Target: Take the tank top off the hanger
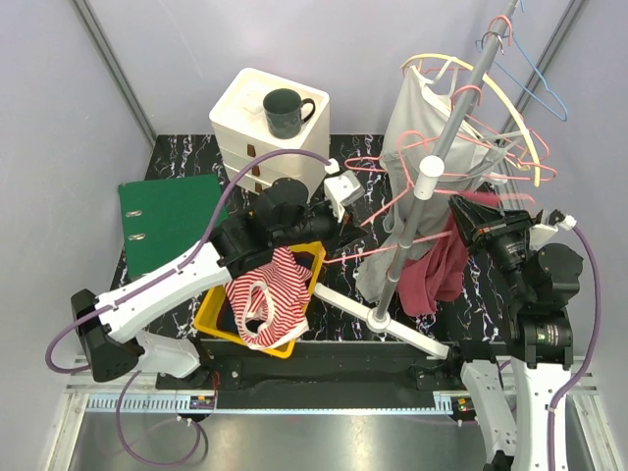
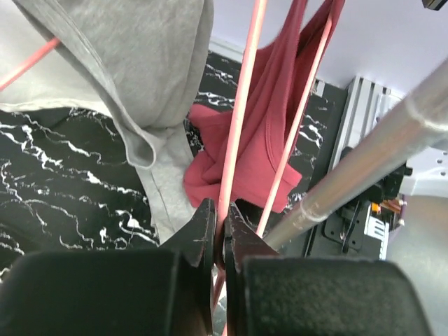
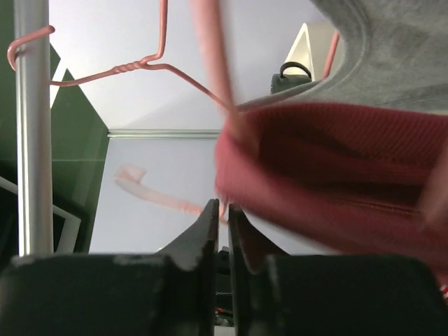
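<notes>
A red tank top (image 1: 442, 265) hangs on a pink wire hanger (image 1: 378, 253) beside the rack pole. My left gripper (image 1: 329, 243) is shut on one of the hanger's upper wires; in the left wrist view the jaws (image 2: 222, 210) clamp the pink hanger (image 2: 241, 119), with the tank top (image 2: 259, 140) draped behind it. My right gripper (image 1: 459, 211) is at the garment's upper edge. In the right wrist view the right gripper (image 3: 224, 208) is shut, and the blurred edge of the tank top (image 3: 336, 154) meets its tips.
A grey garment (image 1: 412, 147) hangs on the slanted metal pole (image 1: 432, 172) among other pink, yellow and blue hangers. A yellow basket (image 1: 208, 324) holds a red-striped garment (image 1: 270, 299). A white drawer unit (image 1: 245, 137) with a dark mug (image 1: 285, 111) and a green binder (image 1: 167, 221) stand on the left.
</notes>
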Available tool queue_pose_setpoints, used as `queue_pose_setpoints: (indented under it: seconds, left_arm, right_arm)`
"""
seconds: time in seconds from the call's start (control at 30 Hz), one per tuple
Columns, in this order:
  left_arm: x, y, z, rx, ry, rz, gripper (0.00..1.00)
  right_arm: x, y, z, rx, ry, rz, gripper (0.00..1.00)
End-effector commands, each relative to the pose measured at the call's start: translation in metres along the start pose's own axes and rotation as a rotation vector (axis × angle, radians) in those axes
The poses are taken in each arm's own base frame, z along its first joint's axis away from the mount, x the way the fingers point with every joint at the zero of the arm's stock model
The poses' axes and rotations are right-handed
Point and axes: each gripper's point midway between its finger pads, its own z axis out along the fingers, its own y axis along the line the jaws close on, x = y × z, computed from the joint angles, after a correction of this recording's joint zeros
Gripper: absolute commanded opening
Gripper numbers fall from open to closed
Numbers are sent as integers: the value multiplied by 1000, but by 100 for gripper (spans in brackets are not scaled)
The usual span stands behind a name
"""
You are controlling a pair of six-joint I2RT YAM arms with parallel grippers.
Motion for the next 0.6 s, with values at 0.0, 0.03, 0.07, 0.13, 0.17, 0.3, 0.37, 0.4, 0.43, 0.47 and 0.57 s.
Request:
queue_pose_setpoints:
  seconds: [0.0, 0.03, 0.07, 0.13, 0.17, 0.3, 0.37, 0.4, 0.43, 0.47, 0.57]
  left_arm:
    - [-29, 12, -29, -82, -49, 6, 0]
    - [-28, 11, -34, -81, -38, 5, 0]
    - [-27, 11, -37, -83, -32, 6, 0]
    - [-26, 11, -46, -96, -16, 12, 0]
    - [-26, 12, -49, -104, -12, 15, 0]
    - [-22, 9, -66, -106, 30, 37, 0]
    - [-20, 5, -80, -100, 66, 49, 0]
    - [-15, 3, -87, -94, 104, 64, 0]
    - [-14, 2, -93, -86, 119, 92, 0]
    - [-11, 2, -99, -88, 141, 105, 0]
    - [3, 8, -121, -125, 238, 157, 0]
  right_arm:
    - [8, 19, -16, -71, 9, -92, 25]
    - [8, 16, -17, -51, 10, -110, 31]
    - [9, 14, -19, -42, 9, -171, 39]
    - [9, 14, -24, -12, 2, -225, 46]
    - [9, 18, -28, -19, -4, -293, 51]
    - [2, 8, -45, 48, -50, -469, 61]
    - [0, 3, -53, 74, -50, -608, 64]
    - [0, 8, -58, 66, -53, -658, 69]
    - [0, 3, -60, 85, -38, -738, 70]
    - [1, 8, -64, 75, -36, -781, 70]
    - [3, 12, -69, 55, -8, -945, 75]
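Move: The left hand is already shut on the left side of the pink hanger. The maroon tank top's middle is roughly 20 cm to its right, about level fore and aft and 12 cm lower. The grey shirt hangs some 7 cm farther out and 10 cm right, the stand's pole about 5 cm back and 11 cm right. From the right hand, at the tank top's upper edge, that garment's middle is about 2 cm forward, 3 cm left and 17 cm down. Leftward, the left hand draws the pink hanger about 8 cm away from where the tank top hung, dipping slightly, then rising and easing back near the end, its grip kept. Meanwhile the right hand opens wide, lets go at the tank top's upper edge and backs off some 6 cm, rolling about 35 degrees so that its left side drops. ##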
